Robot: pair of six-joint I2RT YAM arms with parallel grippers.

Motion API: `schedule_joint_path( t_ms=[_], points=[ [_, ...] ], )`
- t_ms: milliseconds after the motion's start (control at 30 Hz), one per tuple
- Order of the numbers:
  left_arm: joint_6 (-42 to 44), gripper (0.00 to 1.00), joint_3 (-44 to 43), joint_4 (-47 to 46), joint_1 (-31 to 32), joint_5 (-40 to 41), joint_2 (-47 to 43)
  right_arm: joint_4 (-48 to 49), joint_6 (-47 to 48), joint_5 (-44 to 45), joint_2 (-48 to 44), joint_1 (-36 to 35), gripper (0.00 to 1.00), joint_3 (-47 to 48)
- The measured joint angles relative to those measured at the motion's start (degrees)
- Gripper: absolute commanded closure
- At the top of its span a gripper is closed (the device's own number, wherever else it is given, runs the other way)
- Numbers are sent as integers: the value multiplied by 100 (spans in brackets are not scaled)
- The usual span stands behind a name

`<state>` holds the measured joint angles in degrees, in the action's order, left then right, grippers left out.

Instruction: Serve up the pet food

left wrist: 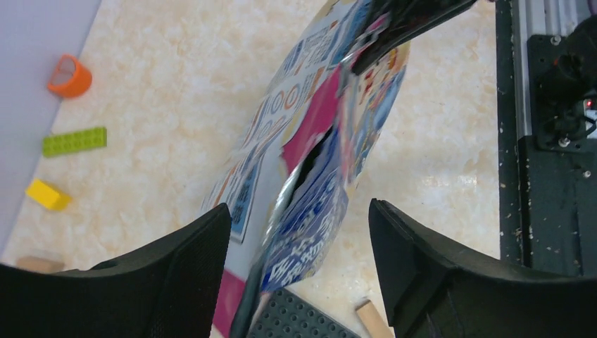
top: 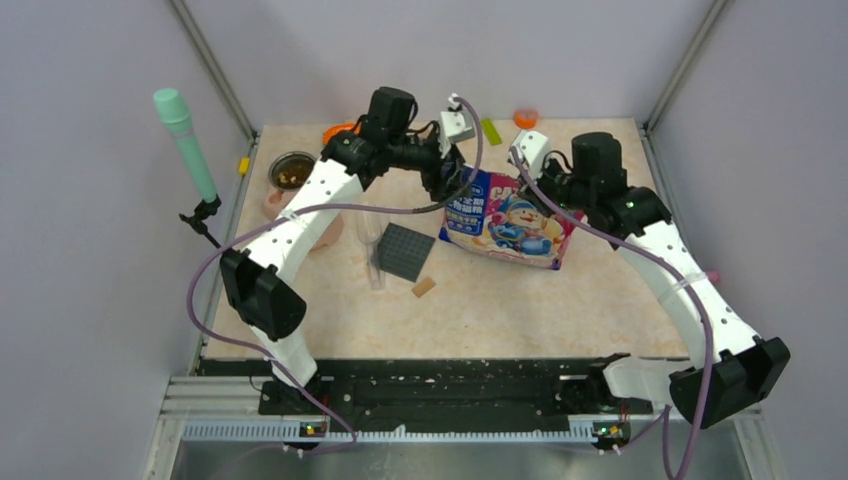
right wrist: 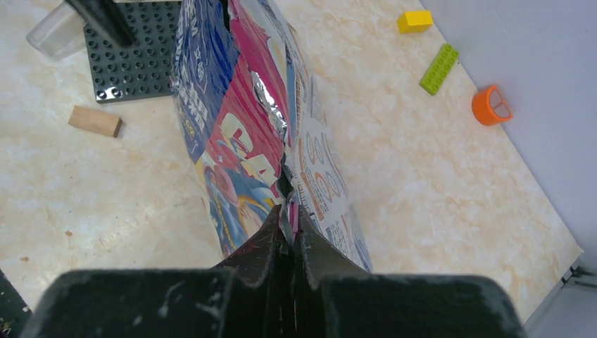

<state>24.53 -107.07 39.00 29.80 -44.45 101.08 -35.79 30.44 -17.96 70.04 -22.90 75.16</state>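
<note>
The glossy pink-and-blue cat food bag (top: 505,222) is held up off the table at mid-back, and its torn top shows foil inside. My right gripper (right wrist: 287,215) is shut on the bag's edge (right wrist: 239,127) and shows in the top view (top: 545,190). My left gripper (left wrist: 299,239) is open. Its fingers stand either side of the bag's other end (left wrist: 310,162) without touching it; it also shows in the top view (top: 447,180). No loose kibble shows at the bag. A small brown bowl (top: 291,170) with brown bits sits at the back left.
A dark grey studded plate (top: 404,251), a tan block (top: 424,287) and a clear cup (top: 368,240) lie left of the bag. A green brick (top: 490,131), an orange ring (top: 525,117) and a yellow brick (top: 243,165) lie near the back edge.
</note>
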Motion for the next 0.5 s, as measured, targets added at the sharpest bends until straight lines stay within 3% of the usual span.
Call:
schedule_joint_path(
  t_ms=[200, 300, 333, 367, 433, 500],
  points=[
    [732, 25, -321, -20, 540, 267, 7, -168, -55, -197, -76, 17, 100, 0],
    [1008, 30, -697, 13, 638, 315, 201, -221, -66, -258, -107, 20, 100, 0],
    [1067, 36, -796, 28, 649, 317, 284, -240, -68, -275, -111, 24, 100, 0],
    [1126, 53, -870, 35, 654, 317, 380, -262, -68, -291, -122, 28, 100, 0],
    [1130, 97, -903, 92, 654, 302, 538, -310, -61, -302, -142, 31, 100, 0],
    [1025, 100, -903, 225, 680, 219, 664, -317, -63, -284, -142, 55, 100, 0]
  ],
)
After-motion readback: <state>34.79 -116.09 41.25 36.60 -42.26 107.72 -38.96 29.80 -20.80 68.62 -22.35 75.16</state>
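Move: My left hand is open around the pet food bag's top edge; the stretch of edge I want next lies about 5 cm to its right, 1 cm back and about level. The right hand's grip is some 13 cm to the right and 3 cm back, 2 cm lower. On the table, about 30 cm below my left hand, the dark studded plate is 12 cm left and 4 cm back, and the wooden block is 8 cm left and 13 cm back. From my right hand that stretch is roughly 8 cm left, 2 cm ahead and 2 cm up. I carry my open left hand about 5 cm to the right along the bag's top edge towards my right hand, arching up some 3 cm and back down, with the wrist rolling about 10 degrees and turning slightly clockwise. On the way down the fingers close and pinch the edge. My right hand keeps its pinch and eases back 1.5 cm. ##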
